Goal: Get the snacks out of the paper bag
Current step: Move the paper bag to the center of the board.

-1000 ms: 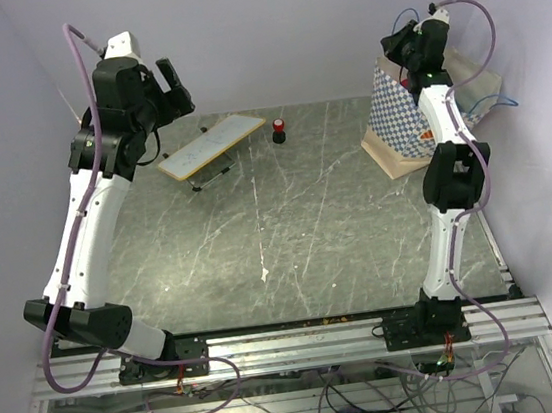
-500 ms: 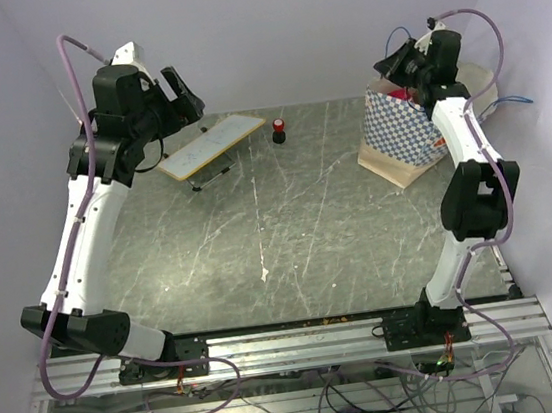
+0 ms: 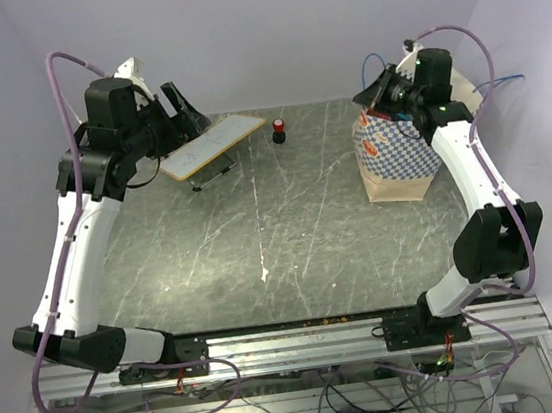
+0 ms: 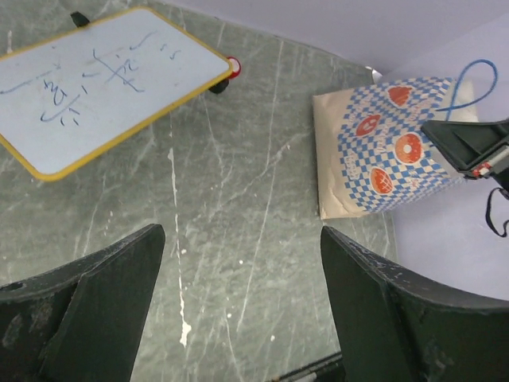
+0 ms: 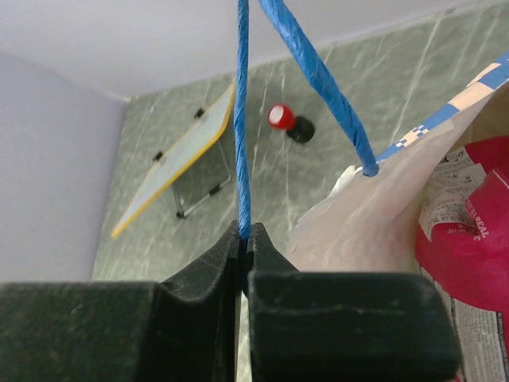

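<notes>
The blue-and-white checkered paper bag (image 3: 390, 152) leans at the right back of the table, its tan bottom toward the front. My right gripper (image 3: 380, 103) is above its mouth, shut on one blue cord handle (image 5: 242, 119), which arches up from the fingertips (image 5: 244, 235) and back down to the rim. The bag's cream lining (image 5: 374, 215) is open beside them. A magenta-red snack packet (image 5: 469, 239) shows inside, with a white printed wrapper under it. My left gripper (image 3: 183, 102) hangs high at the back left, open and empty (image 4: 241, 235). From there I see the bag (image 4: 382, 151) across the table.
A white yellow-edged board (image 3: 210, 144) stands tilted on a small stand at the back left, under my left gripper. A small red-and-black knob (image 3: 278, 129) sits at the back middle. Lilac walls close the back and both sides.
My right gripper has pulled the bag by its handle leftward and toward the front, away from the right wall. The left arm has swung a little to the left.
</notes>
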`<action>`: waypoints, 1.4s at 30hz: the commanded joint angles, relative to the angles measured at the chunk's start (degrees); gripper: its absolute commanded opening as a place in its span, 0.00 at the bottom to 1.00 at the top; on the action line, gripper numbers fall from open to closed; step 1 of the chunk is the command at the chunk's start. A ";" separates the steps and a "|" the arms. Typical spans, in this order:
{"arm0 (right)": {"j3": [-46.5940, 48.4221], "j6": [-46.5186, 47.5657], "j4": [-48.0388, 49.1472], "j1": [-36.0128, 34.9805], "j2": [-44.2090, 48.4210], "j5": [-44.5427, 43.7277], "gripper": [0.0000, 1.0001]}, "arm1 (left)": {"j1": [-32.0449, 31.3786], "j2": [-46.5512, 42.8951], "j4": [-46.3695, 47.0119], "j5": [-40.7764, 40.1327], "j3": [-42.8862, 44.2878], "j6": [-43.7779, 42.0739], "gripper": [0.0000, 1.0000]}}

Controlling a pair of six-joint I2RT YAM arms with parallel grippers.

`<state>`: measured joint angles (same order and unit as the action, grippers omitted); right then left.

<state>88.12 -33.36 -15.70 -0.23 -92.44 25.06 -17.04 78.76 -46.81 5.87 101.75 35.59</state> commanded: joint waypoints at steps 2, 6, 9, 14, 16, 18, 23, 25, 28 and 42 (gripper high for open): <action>0.50 0.69 -5.08 -7.24 6.30 -0.09 0.00 | 0.51 -5.32 -7.19 3.76 2.35 2.06 0.89; -1.31 -1.31 -5.82 -13.16 8.24 -0.59 0.00 | 0.54 -12.31 -8.06 3.73 -2.48 4.99 0.90; -0.72 -2.58 -6.21 -19.34 7.91 -2.07 0.00 | 0.53 -16.33 -9.85 4.26 -4.26 6.26 0.91; 0.30 -6.26 -3.55 -31.12 6.11 -6.54 0.00 | 0.51 -22.52 -12.15 1.89 -7.72 8.35 0.91; 2.21 -7.77 -2.56 -35.95 4.36 -8.88 0.00 | 0.51 -22.95 -14.74 2.48 -5.53 8.47 0.92; 4.35 -8.61 -1.59 -40.67 1.89 -10.56 0.00 | 0.51 -22.11 -19.05 2.44 -1.06 6.66 0.91; 11.25 -10.30 -0.01 -51.07 -6.09 -12.39 0.00 | 0.51 -22.51 -26.47 -1.37 4.35 4.54 0.92; 13.40 -11.08 0.62 -53.83 -8.53 -12.68 0.00 | 0.43 -24.23 -26.52 -2.11 3.89 5.68 0.92; 15.76 -11.52 1.21 -56.40 -11.41 -12.17 0.00 | 0.43 -25.80 -26.59 -2.24 4.21 6.52 0.93; 14.67 -4.55 -5.99 -54.60 -3.76 -18.60 0.40 | 0.43 -27.14 -24.72 -2.83 0.68 9.62 0.93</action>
<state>102.41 -40.88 -21.37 -56.21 -102.80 9.74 -16.97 51.53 -73.47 3.22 104.68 43.77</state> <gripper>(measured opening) 0.336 0.928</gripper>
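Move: The right hand already pinches the paper bag's blue handle, the bag's middle about 12 cm to its right and 15 cm below. The middle of the tabletop, where the bag is to go, lies some 25 cm left, 6 cm back and 30 cm down. The whiteboard stands about 40 cm left and 10 cm ahead, the red-topped thing 20 cm left and 18 cm ahead. From the left hand, that middle is some 15 cm right and 7 cm ahead. Sweeping left by nearly 40 cm and back some 24 cm at almost level height, the right hand takes the paper bag by its blue handle towards the table's middle, turning about 40 degrees counter-clockwise; it then halts, begins to rise and parts its fingers by a third around the handle. Meanwhile the empty left hand draws back about 20 cm, also drifting left and staying open. ##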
